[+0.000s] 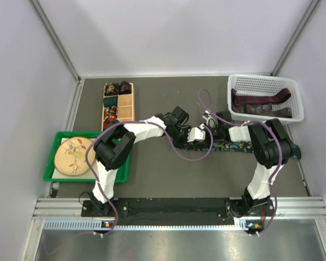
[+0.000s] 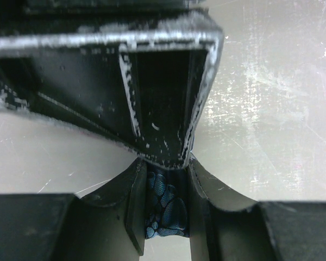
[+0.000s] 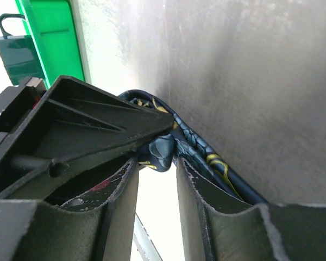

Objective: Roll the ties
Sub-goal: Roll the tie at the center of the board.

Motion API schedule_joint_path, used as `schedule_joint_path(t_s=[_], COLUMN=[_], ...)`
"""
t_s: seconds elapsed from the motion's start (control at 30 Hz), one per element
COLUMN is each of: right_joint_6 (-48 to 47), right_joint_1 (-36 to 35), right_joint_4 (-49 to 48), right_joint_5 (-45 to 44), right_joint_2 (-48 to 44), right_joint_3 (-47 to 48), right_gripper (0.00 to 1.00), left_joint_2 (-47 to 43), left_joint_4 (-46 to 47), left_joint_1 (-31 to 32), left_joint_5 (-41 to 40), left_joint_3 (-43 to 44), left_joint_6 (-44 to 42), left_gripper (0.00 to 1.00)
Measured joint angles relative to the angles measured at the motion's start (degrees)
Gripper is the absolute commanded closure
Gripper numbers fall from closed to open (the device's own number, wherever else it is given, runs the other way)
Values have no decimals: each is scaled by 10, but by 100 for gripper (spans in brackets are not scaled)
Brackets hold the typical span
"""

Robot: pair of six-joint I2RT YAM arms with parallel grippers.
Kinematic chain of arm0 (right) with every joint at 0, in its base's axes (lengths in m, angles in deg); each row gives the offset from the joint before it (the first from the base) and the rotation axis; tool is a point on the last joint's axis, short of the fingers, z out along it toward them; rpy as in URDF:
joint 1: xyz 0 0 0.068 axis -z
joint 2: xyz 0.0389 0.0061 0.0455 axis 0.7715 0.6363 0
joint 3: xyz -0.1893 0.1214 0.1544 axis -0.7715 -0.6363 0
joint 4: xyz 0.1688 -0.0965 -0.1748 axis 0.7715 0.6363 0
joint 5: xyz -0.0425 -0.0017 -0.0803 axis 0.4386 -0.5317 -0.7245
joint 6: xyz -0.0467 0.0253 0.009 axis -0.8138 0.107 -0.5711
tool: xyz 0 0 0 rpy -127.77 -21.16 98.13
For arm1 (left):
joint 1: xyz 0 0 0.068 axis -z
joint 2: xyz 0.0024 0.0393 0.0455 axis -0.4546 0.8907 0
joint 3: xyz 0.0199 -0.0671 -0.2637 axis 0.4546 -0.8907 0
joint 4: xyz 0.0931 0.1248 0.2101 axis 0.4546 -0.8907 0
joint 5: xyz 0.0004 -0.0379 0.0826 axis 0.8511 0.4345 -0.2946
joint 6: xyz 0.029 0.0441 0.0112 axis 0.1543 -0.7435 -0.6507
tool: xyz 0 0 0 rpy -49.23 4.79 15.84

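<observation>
A dark blue patterned tie (image 1: 228,147) lies stretched across the mat right of centre, and both grippers meet at its left end. In the left wrist view, my left gripper (image 2: 164,182) is shut on a bunched piece of the blue tie (image 2: 171,209), with the other arm's finger just ahead of it. My right gripper (image 3: 156,163) has a fold of the same tie (image 3: 165,151) between its partly open fingertips. The rest of the tie (image 3: 212,157) trails past its right finger. From above, the left gripper (image 1: 193,136) and right gripper (image 1: 206,129) nearly touch.
A white basket (image 1: 294,92) at the back right holds dark red patterned ties (image 1: 258,100). A wooden divided box (image 1: 131,100) at the back left holds several coiled ties. A green tray (image 1: 50,163) with a plate (image 1: 73,155) sits at the left.
</observation>
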Motion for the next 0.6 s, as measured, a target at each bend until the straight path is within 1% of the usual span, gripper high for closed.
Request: schedule_joint_path(t_s=[0.17,0.27,0.3,0.33,0.4,0.47,0.5,0.53,0.57,0.6], right_joint_6=[9,11,12,12,11,8,7,4,3,0], right_joint_1=[-4,-5,-5,-5,-5,-5,-5,-5,-5,-5], right_joint_4=[-12,-16,-16,-16,-15,-10,-7,-4,-2,-2], right_joint_5=[0,0,-1,-2,-7,-8,-7,-6,-5,-4], right_joint_2=[3,3,3,4,7,12,17,21,23,25], right_joint_3=[1,1,1,1,2,5,10,14,16,17], right_gripper=[68,76,84,87,89,89,93,98,100,100], left_joint_2=[0,0,0,0,0,0,0,0,0,0], left_joint_4=[-1,-1,-2,-2,-2,-2,-2,-2,-3,-3], left_joint_1=[0,0,0,0,0,0,0,0,-1,-1], left_joint_5=[0,0,0,0,0,0,0,0,0,0], left_joint_3=[1,1,1,1,1,1,1,1,1,1], left_joint_6=[0,0,0,0,0,-1,-1,-2,-2,-2], left_gripper=[93,93,93,92,92,92,92,89,85,80])
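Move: Just about 1 cm to the left of the right hand and 1 cm lower sits the folded, partly rolled end of the tie. It is still clamped in the left hand's pads, about 1 cm to the left hand's right and 1 cm below its hand point. The flat rest of the tie runs to the right; its far end is some 39 cm right of the right hand and 5 cm back. The white basket stands roughly 26 cm right and 16 cm ahead. Closing its fingers from about a third open to nearly shut, the right hand pinches the tie's fold right beside the left hand's fingertips. It stays almost in place, easing a touch left and then sinking and edging forward, each by about half a centimetre. The left hand holds still and keeps its grip on the roll. ##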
